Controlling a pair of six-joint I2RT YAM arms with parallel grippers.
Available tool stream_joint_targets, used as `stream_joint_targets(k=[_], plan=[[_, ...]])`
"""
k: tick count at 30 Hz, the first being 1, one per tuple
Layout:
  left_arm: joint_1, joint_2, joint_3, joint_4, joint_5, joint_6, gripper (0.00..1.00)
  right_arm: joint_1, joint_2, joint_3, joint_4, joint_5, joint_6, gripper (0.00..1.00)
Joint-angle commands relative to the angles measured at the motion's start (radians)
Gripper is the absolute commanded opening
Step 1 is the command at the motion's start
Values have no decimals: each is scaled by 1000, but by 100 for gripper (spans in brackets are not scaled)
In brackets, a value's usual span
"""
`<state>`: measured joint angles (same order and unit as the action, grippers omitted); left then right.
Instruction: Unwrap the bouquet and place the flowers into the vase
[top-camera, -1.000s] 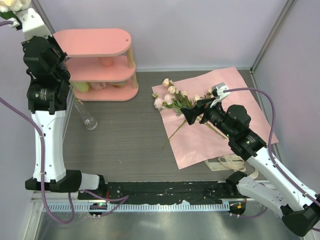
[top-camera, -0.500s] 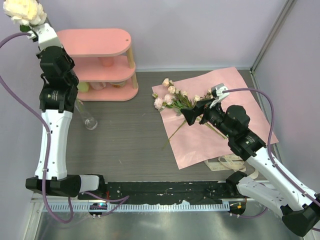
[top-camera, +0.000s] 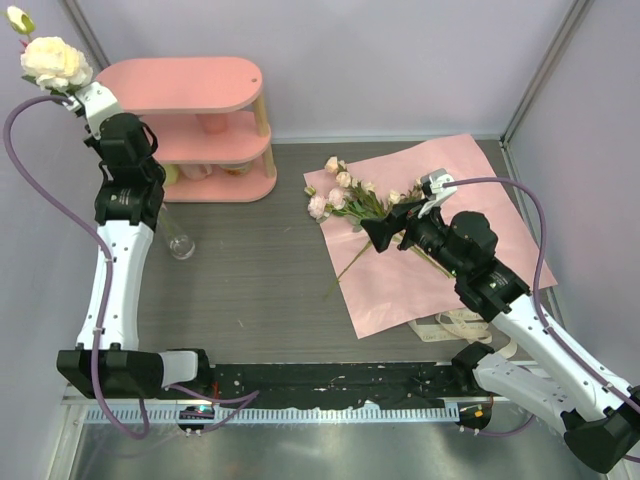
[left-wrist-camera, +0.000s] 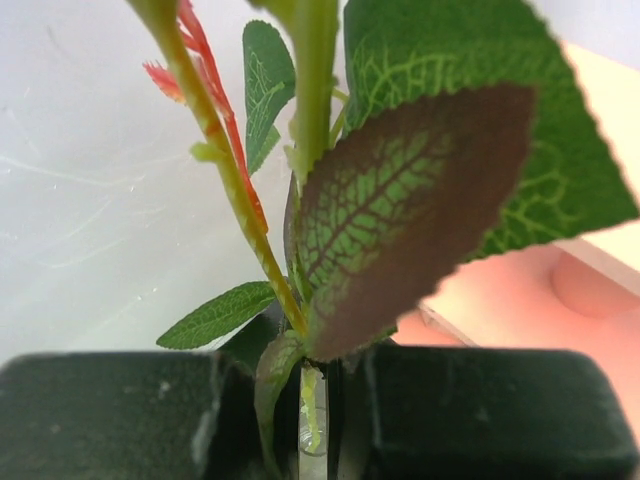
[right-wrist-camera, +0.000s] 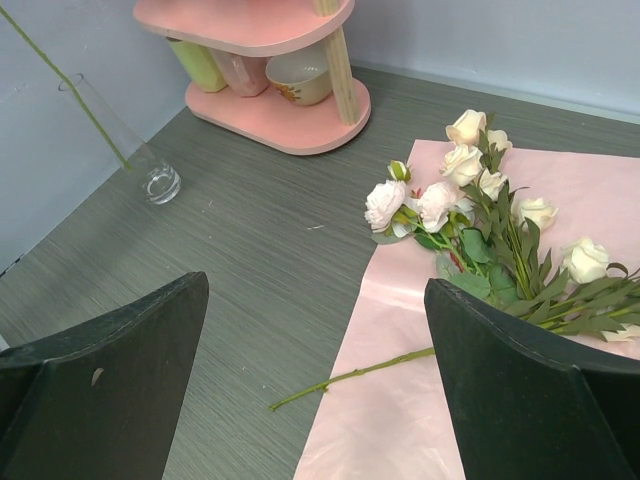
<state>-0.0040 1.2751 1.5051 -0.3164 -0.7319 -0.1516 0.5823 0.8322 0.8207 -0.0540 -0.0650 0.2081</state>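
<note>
My left gripper (top-camera: 78, 90) is raised high at the back left, shut on the green stem (left-wrist-camera: 310, 405) of one cream rose (top-camera: 55, 62). Broad leaves (left-wrist-camera: 400, 220) fill the left wrist view. The thin stem (right-wrist-camera: 70, 95) runs down into the clear glass vase (top-camera: 180, 243), also seen as the vase (right-wrist-camera: 150, 172) in the right wrist view. The other flowers (top-camera: 345, 195) lie on the spread pink wrapping paper (top-camera: 390, 290). One bare stem (right-wrist-camera: 350, 375) lies across the paper's edge. My right gripper (top-camera: 385, 228) hovers open over the paper beside the flowers, holding nothing.
A pink three-tier shelf (top-camera: 200, 85) with cups (right-wrist-camera: 240, 72) stands at the back left, just behind the vase. A cream ribbon (top-camera: 465, 325) lies near the paper's front corner. Grey walls close in the left, back and right sides.
The left arm has swung so the held rose moved down and to the right in the top view. The right arm has not moved.
</note>
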Motion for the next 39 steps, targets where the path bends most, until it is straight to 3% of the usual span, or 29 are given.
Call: stream_joint_targets(k=[1,11,15,26,35,39], plan=[[38,-43,-37,79,-47,-65,0,1,4,0,48,1,-7,96],[53,-43,-111,91,-43,-103,0,1,8,-3,48,-1,-6,95],[55,-37,-129,88,-41,-105,8,1,7,-5,49,-2,-6,95],[55,-26,-160,74,-35,-120,9,1,7,-8,49,-6,-4,95],[56,-43,-189,54,-21,-132,21,2,5,-6,48,-4,-3,95],[56,-62,-195,50,-8,-134,46,1,13,4,48,8,10,95]])
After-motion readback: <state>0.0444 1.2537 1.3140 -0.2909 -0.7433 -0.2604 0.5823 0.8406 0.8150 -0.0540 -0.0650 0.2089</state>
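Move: The left hand holds the flower stem, its lower end already inside the glass vase; the vase stands almost straight below that hand, its middle about 30 cm down. The pink shelf is some 20 cm farther out and 8 cm to the right of the vase, its middle roughly 27 cm below the hand. From the idle right hand, the vase lies about 40 cm left, 10 cm ahead and 20 cm lower. The left hand lowers the stem about 7 cm into the vase, easing slightly left early, then opens its fingers. ##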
